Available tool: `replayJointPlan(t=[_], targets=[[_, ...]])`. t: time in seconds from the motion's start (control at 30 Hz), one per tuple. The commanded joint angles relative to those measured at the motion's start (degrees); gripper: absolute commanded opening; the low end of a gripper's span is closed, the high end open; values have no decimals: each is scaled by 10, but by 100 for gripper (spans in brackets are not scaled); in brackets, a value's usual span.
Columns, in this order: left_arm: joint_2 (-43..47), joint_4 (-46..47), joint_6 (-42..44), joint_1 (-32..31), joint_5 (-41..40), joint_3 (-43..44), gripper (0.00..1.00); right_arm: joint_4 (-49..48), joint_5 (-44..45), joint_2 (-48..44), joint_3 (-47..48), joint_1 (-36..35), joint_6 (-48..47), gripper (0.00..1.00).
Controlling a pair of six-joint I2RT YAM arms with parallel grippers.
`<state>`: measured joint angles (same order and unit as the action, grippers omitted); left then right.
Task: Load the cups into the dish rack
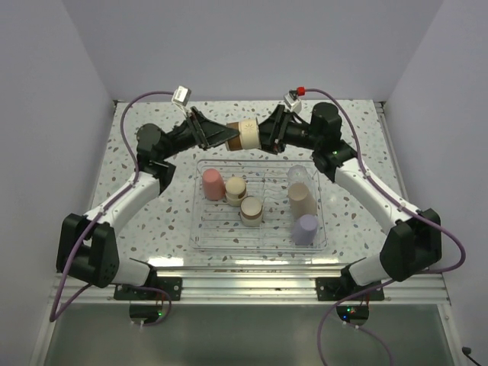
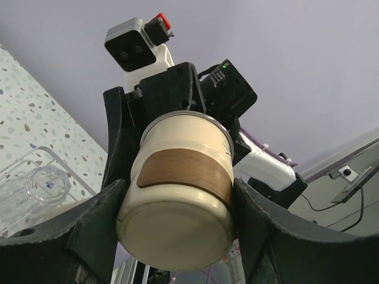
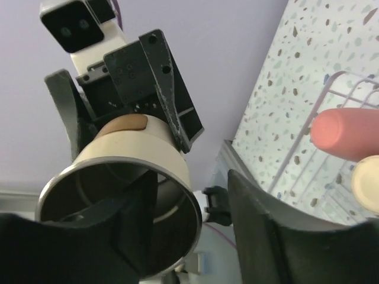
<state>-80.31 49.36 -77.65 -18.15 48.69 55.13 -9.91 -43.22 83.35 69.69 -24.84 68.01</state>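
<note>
A short steel cup with a tan band (image 1: 245, 136) hangs on its side in the air above the back edge of the clear dish rack (image 1: 200, 229). My left gripper (image 1: 231, 137) is shut on its base end; in the left wrist view both fingers press the cup's (image 2: 183, 189) sides. My right gripper (image 1: 264, 136) faces the cup's mouth (image 3: 130, 171). It is open: one finger is inside the cup and the other finger (image 3: 260, 225) stands apart from the rim. In the rack stand a coral-pink cup (image 1: 212, 184), two steel cups (image 1: 235, 188) (image 1: 252, 210), a clear cup (image 1: 298, 175), a beige cup (image 1: 303, 200) and a lavender cup (image 1: 306, 228).
The rack sits mid-table between the two arms on the speckled table (image 1: 152, 221). White walls close in the back and sides. The right wrist view shows the pink cup (image 3: 346, 133) and the rack's rim (image 3: 331, 83) below; the left wrist view shows the clear cup (image 2: 50, 184).
</note>
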Motion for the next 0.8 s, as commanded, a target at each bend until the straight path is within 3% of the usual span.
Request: replayJointPlan(t=[0.0, 0.07, 0.13, 0.17, 0.2, 0.27, 0.37, 0.4, 0.57, 0.77], targets=[[28, -48, 53, -4, -6, 12, 0, 53, 1, -1, 37, -5, -58, 61], [35, -95, 97, -2, -8, 32, 0, 153, 31, -6, 64, -4, -105, 71], [38, -207, 139, 0, -12, 69, 0, 237, 94, -13, 86, -4, -193, 81], [38, -253, 196, 0, -18, 86, 0, 315, 121, -15, 111, -3, -222, 83], [39, -364, 230, 1, -28, 103, 0, 349, 145, -19, 120, -1, -247, 84], [41, -462, 321, 1, -63, 154, 0, 426, 223, -23, 141, 1, -299, 84], [33, -715, 440, 0, -144, 226, 0, 509, 337, -29, 169, 3, -343, 85], [31, -756, 462, 0, -165, 256, 0, 523, 355, -29, 174, 2, -364, 85], [31, -926, 566, -9, -271, 279, 0, 559, 411, -38, 173, 2, -398, 85], [42, -988, 592, -62, -355, 243, 0, 550, 387, -37, 154, 3, -391, 84]])
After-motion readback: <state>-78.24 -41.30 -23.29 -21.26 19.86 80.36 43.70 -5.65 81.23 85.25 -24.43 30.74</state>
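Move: The left hand holds the banded cup; the rack's open near-left part lies about 7 cm back, 8 left and 32 below it. The pink cup is about 8 ahead and 8 left, the first cream cup 7 straight ahead, the second cream cup 3 back and 6 right, all some 31 below. From the right hand, still at the banded cup, the clear cup on the table is roughly 32 ahead, 9 left and 30 below. Right lets go, withdrawing 11 cm rightward; left lowers the banded cup 12 cm and leftward, towards the rack. ##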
